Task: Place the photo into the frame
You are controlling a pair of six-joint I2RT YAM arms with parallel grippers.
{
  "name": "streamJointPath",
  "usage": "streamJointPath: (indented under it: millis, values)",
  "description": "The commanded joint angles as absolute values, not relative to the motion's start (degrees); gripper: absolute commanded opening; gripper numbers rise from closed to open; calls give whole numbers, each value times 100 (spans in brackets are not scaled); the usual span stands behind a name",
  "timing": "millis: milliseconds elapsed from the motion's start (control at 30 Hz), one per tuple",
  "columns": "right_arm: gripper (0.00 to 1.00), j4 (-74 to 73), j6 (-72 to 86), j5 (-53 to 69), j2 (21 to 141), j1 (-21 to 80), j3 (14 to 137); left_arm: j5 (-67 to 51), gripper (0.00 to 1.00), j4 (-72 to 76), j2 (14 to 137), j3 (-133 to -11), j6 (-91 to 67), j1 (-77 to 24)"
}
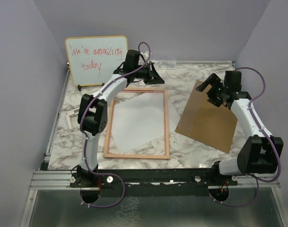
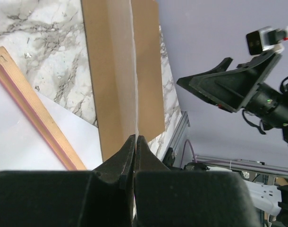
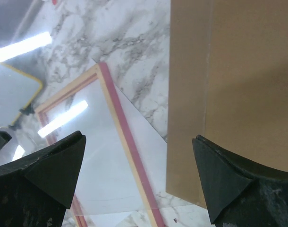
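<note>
The frame (image 1: pixel 166 123) lies flat mid-table, its thin light-wood border empty. The photo (image 1: pixel 144 120) rests white side up, skewed beneath it, one corner sticking out from under the right rail toward the brown backing board (image 1: pixel 207 118). My left gripper (image 1: pixel 158 75) sits at the frame's far right corner. In the left wrist view its jaws (image 2: pixel 135 137) are shut on a thin clear sheet edge, the frame pane's, which runs up across the board (image 2: pixel 115 71). My right gripper (image 3: pixel 138 139) hangs wide open, holding nothing, above the brown board, right of the frame.
A yellow-edged whiteboard (image 1: pixel 96 59) with red handwriting leans at the back left. The marble tabletop (image 1: pixel 196 146) ends at metal rails on the left, far and near sides. Purple walls close in the scene. The two wrists face each other across the frame's far right corner.
</note>
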State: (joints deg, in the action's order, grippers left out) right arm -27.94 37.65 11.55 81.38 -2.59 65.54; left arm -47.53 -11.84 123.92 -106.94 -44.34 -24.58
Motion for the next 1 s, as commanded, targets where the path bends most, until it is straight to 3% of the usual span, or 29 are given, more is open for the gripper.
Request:
streamJointPath:
  millis: [0, 467, 733, 967]
  values:
    - [100, -1988, 4365, 1498, 7731, -267, 5899, -5056, 0, -1063, 11763, -10513, -4481, -2213]
    - [97, -273, 5737, 2759, 7878, -279, 4945, -5344, 0, 1556, 10859, -9540, -7163, -1571]
    - [100, 820, 6279, 2947, 7782, -291, 4697, -5880, 0, 1794, 10600, -9662, -7146, -1292]
    - [100, 3499, 7891, 4015, 8182, -297, 4233, -6241, 0, 1912, 10380, -9990, -7275, -1180]
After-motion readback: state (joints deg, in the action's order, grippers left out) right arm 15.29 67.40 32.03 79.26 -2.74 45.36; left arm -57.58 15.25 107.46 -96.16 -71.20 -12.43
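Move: My left hand already pinches the clear sheet; the wooden frame's middle lies about 13 cm back, 11 cm left and 20 cm below it, and the whiteboard stands some 31 cm left, 9 cm ahead and 10 cm lower. From my open right hand, the sheet's free edge is level ahead, roughly 3 cm right and 6 cm below. The brown board's middle is 5 cm back, 8 cm right, 16 cm down; the frame's is 30 cm left, 8 cm back, 17 cm down. I keep the clear sheet pinched in my left hand and carry it up about 16 cm and 10 cm left towards the whiteboard, its fingers tipping upward some 20 degrees. My right hand follows leftward about 6 cm, dipping slightly before rising about 3 cm, while its wrist swings the wide-open fingers round to point left, bringing them close to the sheet's free edge; no touch there can be made out. ##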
